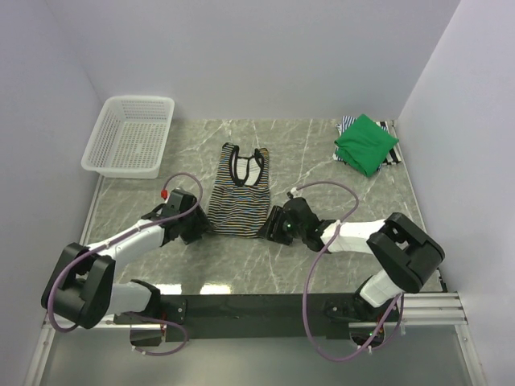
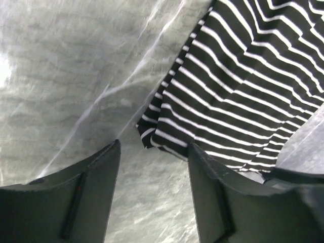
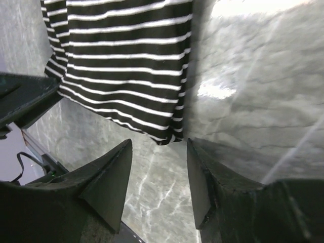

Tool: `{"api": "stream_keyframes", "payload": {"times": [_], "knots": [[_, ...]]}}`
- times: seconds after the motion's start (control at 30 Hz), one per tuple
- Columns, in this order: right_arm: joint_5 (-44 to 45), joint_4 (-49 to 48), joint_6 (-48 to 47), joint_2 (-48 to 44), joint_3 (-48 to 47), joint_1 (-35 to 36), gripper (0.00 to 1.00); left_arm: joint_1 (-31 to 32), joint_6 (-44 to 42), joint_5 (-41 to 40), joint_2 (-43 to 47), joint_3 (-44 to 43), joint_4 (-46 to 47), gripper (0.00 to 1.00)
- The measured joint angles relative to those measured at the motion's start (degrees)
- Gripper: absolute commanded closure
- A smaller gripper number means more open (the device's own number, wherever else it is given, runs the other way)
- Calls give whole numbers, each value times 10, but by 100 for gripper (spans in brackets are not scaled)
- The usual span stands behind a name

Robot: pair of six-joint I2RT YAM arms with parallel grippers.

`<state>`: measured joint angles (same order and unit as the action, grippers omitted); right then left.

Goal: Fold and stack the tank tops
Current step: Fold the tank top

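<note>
A black-and-white striped tank top (image 1: 239,193) lies flat in the middle of the table, straps toward the back. My left gripper (image 1: 195,227) is closing at its near left hem corner, and my right gripper (image 1: 276,225) stands open just off the near right corner. In the left wrist view the striped top (image 2: 243,86) ends at the tips of the left gripper (image 2: 154,147), with only table between the fingers. The right wrist view shows the same hem (image 3: 126,61) just ahead of the right gripper (image 3: 159,143). A folded green tank top (image 1: 366,143) rests on a finely striped one (image 1: 347,125) at the back right.
A white mesh basket (image 1: 129,135) sits at the back left corner. White walls close in the table on the left, back and right. Each arm's cable loops over the table near its gripper.
</note>
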<state>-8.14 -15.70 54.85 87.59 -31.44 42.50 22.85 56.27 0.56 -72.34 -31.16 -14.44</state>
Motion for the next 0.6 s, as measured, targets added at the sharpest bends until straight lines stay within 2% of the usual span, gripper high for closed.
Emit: {"api": "stream_keyframes", "payload": {"times": [0.2,0.33,0.4,0.43,0.47,0.5,0.57,0.6], "knots": [[5,-23,27,16,0,20,51,-2,7,0,-21,1,38,49],[16,-26,40,20,1,23,58,-4,10,1,-30,7,64,57],[22,-27,43,23,1,23,71,-5,10,1,-33,10,74,66],[27,-26,44,26,1,23,85,-5,10,1,-36,12,78,70],[31,-25,42,28,1,23,91,-6,10,1,-37,13,82,81],[37,-22,42,31,1,23,97,-6,10,1,-37,15,84,86],[42,-18,40,33,-2,24,100,-5,3,5,-39,19,90,99],[46,-13,37,33,-5,24,100,-5,3,6,-39,19,91,99]]}}
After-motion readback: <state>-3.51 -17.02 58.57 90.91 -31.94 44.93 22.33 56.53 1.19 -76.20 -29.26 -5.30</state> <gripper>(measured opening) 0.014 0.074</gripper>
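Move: The striped tank top's near-left corner lies about 2 cm ahead of the left hand, 1 cm to its right and 1 cm below, just off the open fingertips. Its near-right corner is about 1 cm ahead, 1 cm left and 1 cm below the right hand. The shirt's neckline is some 27 cm ahead and 16 cm right of the left hand; the white basket stands roughly 38 cm ahead and 28 cm left of that hand. The two near corners of the folded striped tank top are pinched at once. The left hand eases forward about 1.5 cm and sinks 1 cm onto its corner; the right slides about 1 cm left, comes partly back and drops some 1.5 cm to the other. Both grippers, half open at first, shut on the cloth almost completely. ##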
